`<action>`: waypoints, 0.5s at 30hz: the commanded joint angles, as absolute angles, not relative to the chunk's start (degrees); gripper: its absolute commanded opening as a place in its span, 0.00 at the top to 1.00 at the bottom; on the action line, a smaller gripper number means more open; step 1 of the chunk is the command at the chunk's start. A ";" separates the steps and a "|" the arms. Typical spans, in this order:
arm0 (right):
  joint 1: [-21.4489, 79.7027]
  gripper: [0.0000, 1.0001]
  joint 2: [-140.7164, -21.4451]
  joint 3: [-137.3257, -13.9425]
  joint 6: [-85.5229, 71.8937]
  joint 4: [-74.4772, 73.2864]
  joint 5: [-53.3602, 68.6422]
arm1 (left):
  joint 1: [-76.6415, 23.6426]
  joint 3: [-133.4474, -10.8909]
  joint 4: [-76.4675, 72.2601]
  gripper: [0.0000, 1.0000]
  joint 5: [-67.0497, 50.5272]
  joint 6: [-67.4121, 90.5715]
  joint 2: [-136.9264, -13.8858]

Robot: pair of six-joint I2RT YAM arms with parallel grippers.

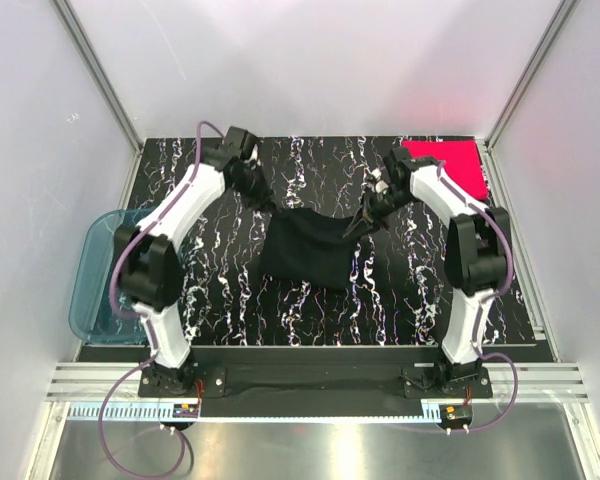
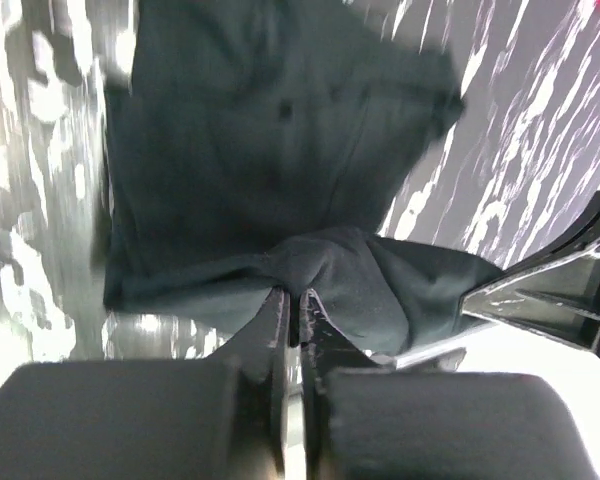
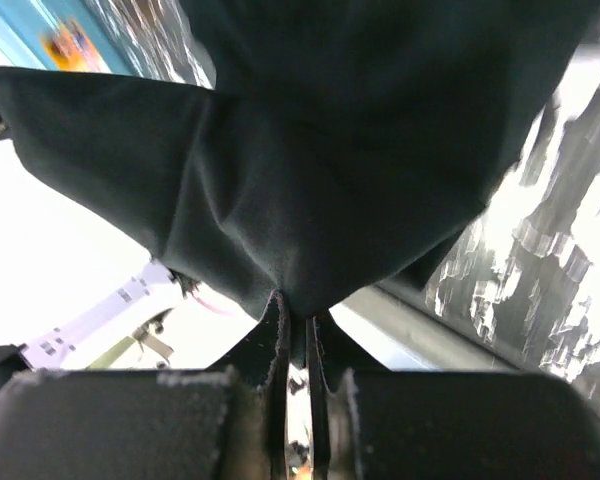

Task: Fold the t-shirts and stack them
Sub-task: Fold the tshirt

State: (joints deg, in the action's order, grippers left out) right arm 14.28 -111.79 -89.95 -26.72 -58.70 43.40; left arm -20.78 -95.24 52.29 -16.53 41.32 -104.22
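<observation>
The black t-shirt point(image 1: 302, 250) hangs lifted between both grippers, sagging in the middle over the marbled table point(image 1: 230, 300). My left gripper point(image 1: 264, 203) pinches its left top corner, and in the left wrist view the jaws point(image 2: 298, 292) are shut on bunched black t-shirt cloth point(image 2: 270, 140). The right gripper point(image 1: 366, 216) grips the right top corner; the right wrist view shows its jaws point(image 3: 295, 300) shut on gathered black t-shirt fabric point(image 3: 360, 150). The pink-red t-shirt point(image 1: 450, 165) lies as a flat square at the back right corner, just behind the right arm.
A translucent blue tub point(image 1: 98, 278) stands on the table at its left edge beside the left arm. White walls and metal frame posts close in the back and sides. The aluminium rail point(image 1: 310, 385) with both arm bases runs along the near edge.
</observation>
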 commanded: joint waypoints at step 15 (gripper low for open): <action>5.45 0.33 -131.31 -118.55 -21.63 -59.04 29.37 | -17.40 -114.29 28.61 0.35 -18.09 29.71 -120.63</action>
State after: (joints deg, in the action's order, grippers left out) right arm 4.93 -134.19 -111.48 -25.58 -54.57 35.51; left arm -16.95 -119.90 36.95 -17.37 32.47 -131.98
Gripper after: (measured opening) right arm 0.653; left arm 0.647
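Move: Both nearly shut hands hold the near edge of the black t-shirt raised over its lying part. That part's far edge is roughly 1 cm back and 16 cm below the left hand, and for the right hand about 3 cm ahead, 4 cm left and 12 cm below. The folded red shirt lies some 15 cm ahead and 24 cm right of the right hand; the blue bin sits about 35 cm left and 14 cm back of the left. Both hands sweep the held edge forward and down, left about 16 cm, right 13 veering right, opening to release. ##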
